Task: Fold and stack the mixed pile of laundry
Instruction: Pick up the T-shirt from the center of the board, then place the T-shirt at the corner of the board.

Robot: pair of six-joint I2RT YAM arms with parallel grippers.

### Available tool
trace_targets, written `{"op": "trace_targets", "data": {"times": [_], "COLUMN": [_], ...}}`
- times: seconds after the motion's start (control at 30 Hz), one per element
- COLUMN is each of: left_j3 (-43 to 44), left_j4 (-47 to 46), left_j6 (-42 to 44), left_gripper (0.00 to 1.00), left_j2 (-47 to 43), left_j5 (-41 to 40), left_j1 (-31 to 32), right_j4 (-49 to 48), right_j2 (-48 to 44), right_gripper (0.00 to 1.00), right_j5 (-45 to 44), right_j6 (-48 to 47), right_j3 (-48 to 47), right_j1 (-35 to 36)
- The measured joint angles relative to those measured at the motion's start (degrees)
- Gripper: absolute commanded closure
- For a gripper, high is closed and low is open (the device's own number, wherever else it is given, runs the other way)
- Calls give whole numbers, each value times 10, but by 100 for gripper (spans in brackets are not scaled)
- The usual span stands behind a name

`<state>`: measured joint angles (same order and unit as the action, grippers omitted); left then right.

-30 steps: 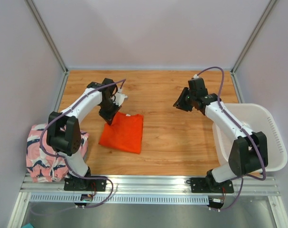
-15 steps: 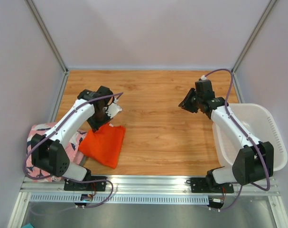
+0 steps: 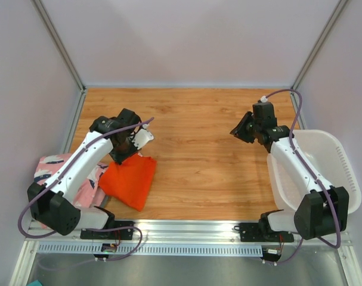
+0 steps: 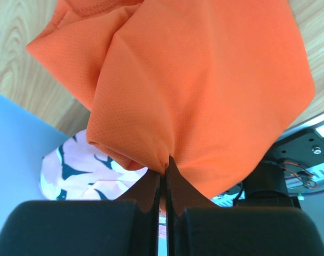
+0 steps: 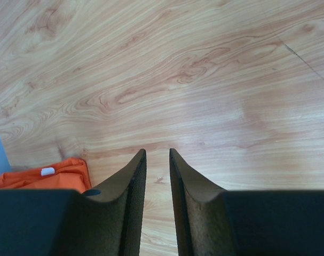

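Observation:
A folded bright orange garment (image 3: 131, 180) hangs from my left gripper (image 3: 122, 156), which is shut on its upper corner near the table's left side. In the left wrist view the orange garment (image 4: 204, 80) fills the frame above the pinched jaws of the left gripper (image 4: 165, 160). The pink patterned garment (image 3: 49, 173) lies at the left edge, partly under the orange one, and shows below it as the pink garment (image 4: 92, 170). My right gripper (image 3: 239, 129) hovers open over bare wood at the right, and the right gripper (image 5: 157, 153) holds nothing.
A white slotted plastic basket (image 3: 336, 173) stands at the right edge beside the right arm. Grey walls and metal posts bound the wooden table (image 3: 198, 119). The aluminium rail with both arm bases runs along the near edge.
My left gripper carried the orange garment left and nearer, onto the edge of the pink one. The right gripper drew back to the right, toward the basket.

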<state>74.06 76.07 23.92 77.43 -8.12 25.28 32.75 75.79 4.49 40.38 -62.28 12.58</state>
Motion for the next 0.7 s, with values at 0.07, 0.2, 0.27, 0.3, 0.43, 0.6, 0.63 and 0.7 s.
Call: {"op": "trace_targets", "data": {"times": [0.07,0.2,0.27,0.3,0.43,0.6,0.63,0.7], "left_j3": [0,0,0,0,-1,0,1,2], "left_j4": [0,0,1,1,3,5,6,5], "left_j6": [3,7,10,12,20,24,26,35], "left_gripper": [100,100,100,100,100,100,100,100], "left_j2": [-12,-47,-64,-74,-110,-128,-129,-139], "left_j5": [-7,-32,-54,-67,-103,-126,-134,-154], "left_j1": [0,0,0,0,-2,-7,-9,-22], "right_j4": [0,1,0,0,0,-1,0,0], "right_j2": [-5,-7,-7,-7,-7,-8,-8,-9], "right_gripper": [73,74,74,73,73,73,73,73], "right_j5": [0,0,1,1,1,1,1,0], "right_j6": [0,0,0,0,0,0,0,0], "right_j3": [6,16,20,21,23,23,23,23], "right_j1": [-3,-6,-7,-7,-8,-8,-8,-9]}}
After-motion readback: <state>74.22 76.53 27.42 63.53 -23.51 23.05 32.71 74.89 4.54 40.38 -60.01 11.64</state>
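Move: The left hand already holds the orange T-shirt by a bunched edge, its body hanging with the middle about 9 cm below, 8 cm back and 3 cm to the right. The patterned pink folded pile lies roughly 22 cm to the left, 8 cm back and some 14 cm below; the board's left rail is about 20 cm left, level fore and aft. From the right hand the pile is about 65 cm left, 20 cm back and 14 cm below. The left arm keeps its shut fingers pinched on the T-shirt's bunched edge and lifts it while carrying it sideways, about 6 cm up and as much to the left, to the side where the pink folded pile lies. The rise leads at first and the leftward swing catches up, while the wrist tilts some 20 degrees so that the fingertips swing forward and a little left, out of their nearly straight-down pose. ##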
